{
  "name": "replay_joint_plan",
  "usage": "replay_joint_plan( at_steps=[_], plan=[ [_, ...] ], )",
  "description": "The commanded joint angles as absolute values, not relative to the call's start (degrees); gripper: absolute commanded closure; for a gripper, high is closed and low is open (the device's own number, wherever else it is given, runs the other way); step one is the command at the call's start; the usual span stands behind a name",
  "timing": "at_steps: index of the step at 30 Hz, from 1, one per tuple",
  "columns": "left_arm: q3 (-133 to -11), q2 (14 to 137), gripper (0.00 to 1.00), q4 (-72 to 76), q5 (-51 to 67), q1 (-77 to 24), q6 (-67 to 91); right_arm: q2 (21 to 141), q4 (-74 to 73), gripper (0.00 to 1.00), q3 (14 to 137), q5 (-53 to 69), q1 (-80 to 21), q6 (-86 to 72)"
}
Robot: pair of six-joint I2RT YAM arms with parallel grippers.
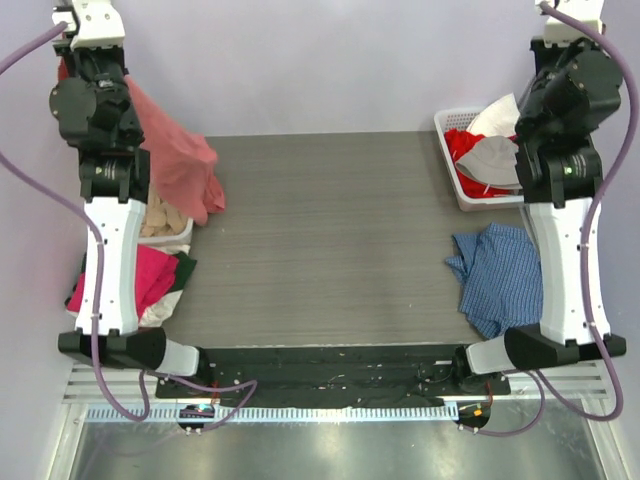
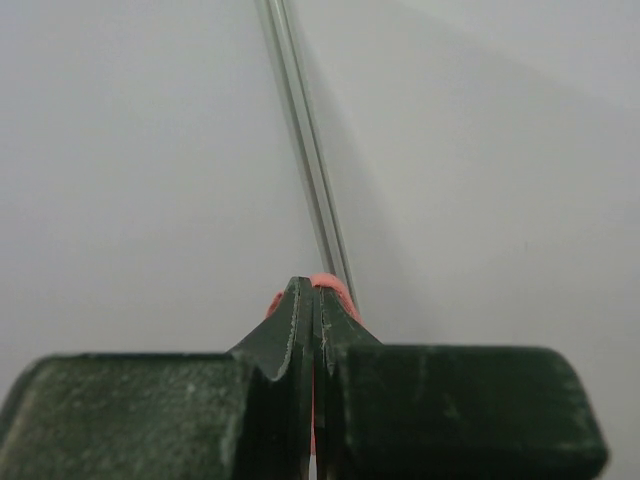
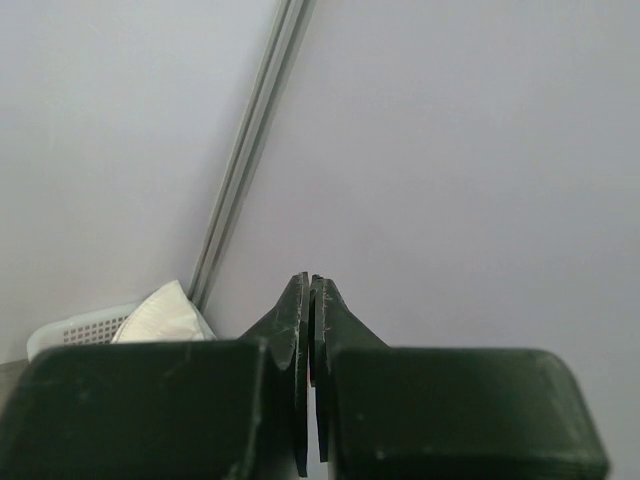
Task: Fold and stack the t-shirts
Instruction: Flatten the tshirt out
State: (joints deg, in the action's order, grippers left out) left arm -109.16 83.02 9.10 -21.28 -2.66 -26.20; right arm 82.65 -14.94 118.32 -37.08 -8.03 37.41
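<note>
A salmon-red t-shirt (image 1: pixel 178 155) hangs down from my raised left arm at the table's back left, its lower end bunched on the table. In the left wrist view my left gripper (image 2: pixel 315 286) faces the wall and is shut on a fold of that salmon-red cloth (image 2: pixel 335 285), which shows around the fingertips. A magenta-pink t-shirt (image 1: pixel 140 275) and a beige one (image 1: pixel 160 220) lie at the left edge. My right gripper (image 3: pixel 312 280) is raised at the back right, shut, with nothing between its fingers.
A white basket (image 1: pixel 446 124) at the back right holds red (image 1: pixel 468 150), grey (image 1: pixel 492 160) and white (image 1: pixel 497 115) cloth; its rim (image 3: pixel 75 328) shows in the right wrist view. A blue checked shirt (image 1: pixel 500 275) lies crumpled at the right by the right arm. The dark table (image 1: pixel 330 230) lies between.
</note>
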Motion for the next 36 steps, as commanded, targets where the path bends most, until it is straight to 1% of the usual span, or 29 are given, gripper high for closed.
replay_joint_plan(
  at_steps=[1, 3, 6, 11, 14, 16, 20, 22, 25, 29, 31, 33, 34, 36],
  plan=[
    [-104.8, 78.2, 1.00, 12.0, -17.9, -2.6, -27.6, 78.6, -14.8, 0.99, 111.9, -37.0, -8.0, 37.0],
    [-101.9, 77.3, 1.00, 11.6, -16.5, -2.7, -27.4, 78.2, -18.3, 0.99, 110.4, -35.7, -8.1, 35.4],
    [-101.1, 76.5, 1.00, 8.5, -14.5, -3.1, -26.0, 80.3, -25.1, 0.99, 110.1, -31.5, -8.1, 31.5],
    [-100.4, 75.4, 1.00, 0.8, -10.9, -4.6, -23.7, 86.9, -40.4, 0.99, 114.3, -19.0, -8.8, 23.3],
    [-96.9, 73.9, 1.00, 0.2, -10.4, -6.1, -24.0, 89.5, -44.3, 0.99, 113.8, -12.1, -10.2, 20.1],
    [-94.4, 73.0, 1.00, -3.9, -9.8, -7.2, -23.9, 90.5, -45.5, 0.99, 112.6, -8.9, -11.2, 19.2],
    [-88.8, 70.3, 1.00, -9.5, -8.4, -9.6, -23.7, 93.9, -50.0, 0.95, 110.5, -2.0, -16.1, 19.2],
    [-84.8, 68.5, 1.00, -12.0, -8.0, -10.4, -23.9, 94.7, -50.4, 0.92, 108.5, -1.0, -18.5, 18.9],
    [-80.2, 65.9, 1.00, -14.8, -7.7, -10.6, -24.9, 95.6, -48.4, 0.84, 105.1, 1.7, -23.0, 18.5],
    [-75.9, 62.4, 1.00, -18.4, -8.4, -10.7, -27.2, 99.0, -45.9, 0.69, 104.3, 3.6, -26.5, 17.1],
    [-75.0, 60.4, 1.00, -20.1, -9.2, -10.7, -28.8, 102.3, -45.5, 0.68, 105.9, 4.7, -27.9, 16.3],
    [-73.3, 59.1, 1.00, -21.8, -10.2, -10.7, -30.8, 105.4, -45.4, 0.61, 107.6, 5.6, -29.5, 16.0],
    [-72.7, 57.9, 1.00, -22.4, -10.4, -10.7, -31.4, 106.3, -44.8, 0.54, 107.9, 5.7, -30.0, 15.8],
    [-70.9, 56.7, 1.00, -23.5, -12.4, -10.7, -32.1, 107.8, -44.2, 0.49, 108.8, 5.8, -31.2, 15.5]
  ],
)
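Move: My left hand holds the t-shirt high up. The open left part of the table lies about 63 cm below it, 13 cm to its right and 3 cm nearer me; the left basket is nearly straight below, 2 cm ahead and 3 cm left, and the crimson pile 19 cm back, 6 cm left. From my right hand the hanging t-shirt is some 57 cm left, 2 cm ahead and 20 cm lower; the right basket lies 12 cm ahead, the checked cloth 15 cm back and 2 cm left, both far below. Keeping my grip on the t-shirt, I lower my left hand about 26 cm, drifting right over the table side as the fingers tip downwards. Meanwhile my empty right hand swoops down nearly 40 cm and some 30 cm left towards the hanging t-shirt, tipping to point at the table, turning counter-clockwise, and opening its shut fingers about halfway late on the way. ##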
